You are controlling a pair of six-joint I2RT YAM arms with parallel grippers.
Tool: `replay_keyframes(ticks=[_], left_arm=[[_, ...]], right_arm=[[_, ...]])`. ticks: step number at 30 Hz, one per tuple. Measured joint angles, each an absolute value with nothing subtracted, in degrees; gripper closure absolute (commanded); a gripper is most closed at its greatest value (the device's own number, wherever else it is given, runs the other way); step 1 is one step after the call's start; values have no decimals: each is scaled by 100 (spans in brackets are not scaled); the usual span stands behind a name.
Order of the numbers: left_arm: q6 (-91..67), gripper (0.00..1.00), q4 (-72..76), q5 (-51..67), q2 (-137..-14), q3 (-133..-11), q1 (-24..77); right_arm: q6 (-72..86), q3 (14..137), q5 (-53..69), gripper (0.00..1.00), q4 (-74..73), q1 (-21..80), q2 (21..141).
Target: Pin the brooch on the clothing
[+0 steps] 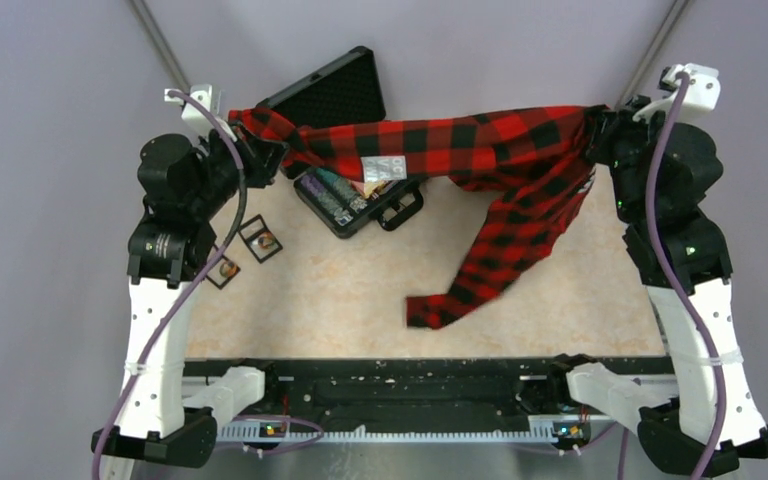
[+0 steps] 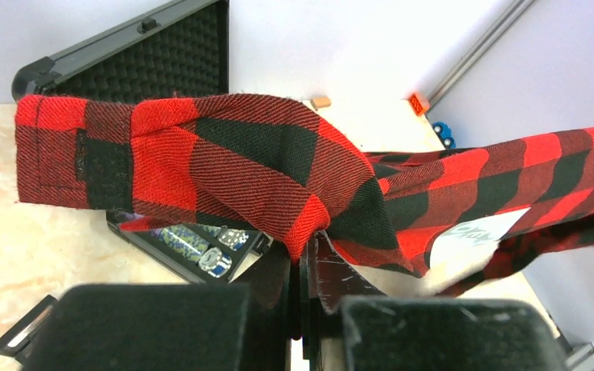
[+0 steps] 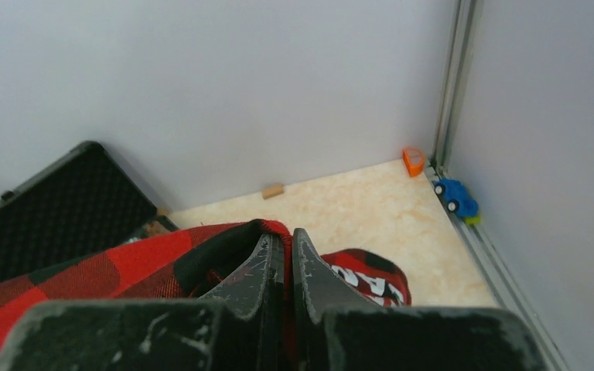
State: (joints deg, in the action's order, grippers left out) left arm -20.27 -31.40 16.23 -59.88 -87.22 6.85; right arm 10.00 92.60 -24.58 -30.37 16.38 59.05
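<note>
The red-and-black checked shirt (image 1: 460, 140) hangs stretched between my two grippers above the table. One sleeve hangs in the air above the tabletop (image 1: 440, 305). My left gripper (image 1: 260, 155) is shut on the shirt's left end, and the cloth bunches at its fingertips in the left wrist view (image 2: 313, 243). My right gripper (image 1: 600, 135) is shut on the right end, with a fold of cloth pinched between its fingers (image 3: 282, 236). White lettering (image 3: 371, 286) shows on a fold below. Two small black cards, each with a small round brooch-like piece (image 1: 260, 240) (image 1: 223, 270), lie on the table beside the left arm.
An open black case (image 1: 345, 200) holding poker chips (image 2: 201, 247) lies under the shirt's left part, its foam-lined lid (image 1: 335, 90) raised behind. At the far right corner are a blue toy car (image 3: 456, 199) and an orange piece (image 3: 412, 161), with a small wooden block (image 3: 272, 190) farther left along the back wall.
</note>
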Motion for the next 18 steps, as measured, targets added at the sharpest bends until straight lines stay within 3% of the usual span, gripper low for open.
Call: replay_keyframes(ticks=[8,10,12,13,14,18], left_arm=[[-1883,100,-3301,1951,-5824,-8517,672],[-1879,100,-3332,1999,-5813,-8503,659],[-1874,100,-3356,1968,-5811,-8493,644],[-1868,100,-3356,1907,-5813,-8484,635],[-1844,100,-3356,1802,-5815,-8462,628],[-1732,100,-3402,1219,-5924,-8287,574]], right_arm=[[862,8195,-2668,100,-2762,1638,5693],[862,8049,-2639,84,-2735,1638,5767],[895,7994,-2512,49,-2746,1636,5977],[932,7992,-2432,40,-2762,1634,6099],[1026,7990,-2355,33,-2775,1629,6213],[1271,7511,-1737,20,-2867,1603,6462]])
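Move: Between the two hands the clothing hangs stretched; the bare tabletop it goes down to lies about 18 cm to the right hand's left, level with it and some 45 cm below. The open case stands about 38 cm left of that hand and 17 cm ahead. From the left hand the same patch is roughly 30 cm to the right, level ahead, 41 cm below; a black frame lies about 11 cm to its left and 3 cm ahead. Sinking towards the tabletop with the clothing's end still pinched, the right hand drops about 16 cm in all and reaches some 5 cm forward, drifting left near the end, its wrist tipping down about 20 degrees. Partway down its fingers open wide and let go of the clothing. The left hand keeps its pinch on the other end and eases down some 4 cm, mostly late. ##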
